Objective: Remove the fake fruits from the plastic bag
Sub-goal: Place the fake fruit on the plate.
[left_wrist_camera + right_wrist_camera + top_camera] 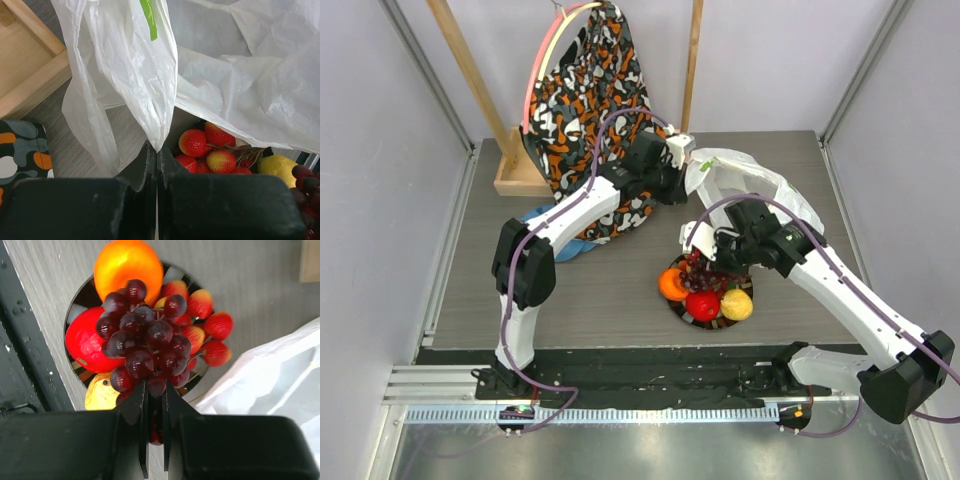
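Note:
My left gripper (156, 149) is shut on a fold of the thin white plastic bag (125, 65), holding it up at the back of the table (685, 170). The bag (745, 180) lies crumpled behind the plate. My right gripper (155, 386) is shut on the dark purple grape bunch (145, 345), just above the round plate (75, 305). On the plate sit the orange (128, 265), red apple (82, 345), yellow lemon (100, 396) and several strawberries (212, 335). From above, the right gripper (707, 264) hovers just behind the orange (672, 285), apple (703, 306) and lemon (737, 304).
An orange-black-white patterned cloth (590, 100) hangs on a wooden stand (515, 175) at the back left, with a blue cloth (560, 245) under the left arm. The wooden base (25, 65) lies left of the bag. Enclosure walls stand on both sides.

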Robot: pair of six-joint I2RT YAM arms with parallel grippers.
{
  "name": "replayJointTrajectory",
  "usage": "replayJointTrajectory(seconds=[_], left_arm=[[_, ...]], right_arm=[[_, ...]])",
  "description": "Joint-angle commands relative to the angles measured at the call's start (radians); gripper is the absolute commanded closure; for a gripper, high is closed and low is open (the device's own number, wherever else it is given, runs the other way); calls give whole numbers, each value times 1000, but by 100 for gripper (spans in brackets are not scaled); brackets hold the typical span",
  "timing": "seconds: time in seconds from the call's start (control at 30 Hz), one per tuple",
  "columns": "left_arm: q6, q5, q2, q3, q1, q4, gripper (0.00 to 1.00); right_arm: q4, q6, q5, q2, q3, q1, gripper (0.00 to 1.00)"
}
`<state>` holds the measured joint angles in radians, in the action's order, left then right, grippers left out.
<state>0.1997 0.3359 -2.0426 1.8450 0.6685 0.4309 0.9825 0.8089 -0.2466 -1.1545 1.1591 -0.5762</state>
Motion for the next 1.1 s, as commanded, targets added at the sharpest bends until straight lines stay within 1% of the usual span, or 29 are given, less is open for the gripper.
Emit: replayJointTrajectory(seconds=[0.0,0.2,0.27,0.43,0.47,0.6,0.67,0.8,0.83,0.97,1.03,1.07], left_arm=[[-19,0,76,-6,3,-18,100],[-14,3,67,-1,11,-21,100],[-14,3,67,-1,14,-21,100],[-17,3,73,-7,17,-17,100],[-17,3,71,-9,17,-18,100],[-20,3,78,-15,17,-17,100],[-20,2,79,-18,17,-17,100],[-19,3,76,-15,19,-18,100],[-17,3,75,-15,19,-20,100],[-14,5,71,-9,22,-21,100],[-13,9,68,-3,23,-21,100],[-13,12,71,-1,23,-21,100]], right_arm=[[-67,45,21,52,-50,-5,99],[-82,52,41,56,-68,-5,98],[-82,61,62,53,-79,-7,93],[-82,76,105,59,-108,-5,77],[-82,79,115,62,-111,-7,65],[-76,93,185,85,-107,-7,55],[-73,92,204,95,-96,-5,53],[-91,62,242,125,-49,-5,51],[-109,40,274,134,-39,-5,51],[-182,-36,317,151,23,-5,48],[-234,-71,346,153,36,-5,45],[-254,-97,393,154,36,-5,45]])
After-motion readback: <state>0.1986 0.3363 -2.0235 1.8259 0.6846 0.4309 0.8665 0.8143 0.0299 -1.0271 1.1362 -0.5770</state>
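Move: The right hand holds the grapes just above the loaded plate, whose middle lies about 4 cm back, 4 cm left and 9 cm below. From this hand the red fruit is some 8 cm back and 6 cm left, the yellow fruit 8 cm back and 2 cm right, and the orange 3 cm back and 13 cm left. From the left hand, still pinching the bag, the plate is roughly 23 cm back and 8 cm right. Dipping some 3 cm and easing right, the right hand opens off the grapes, then climbs about 7 cm. ##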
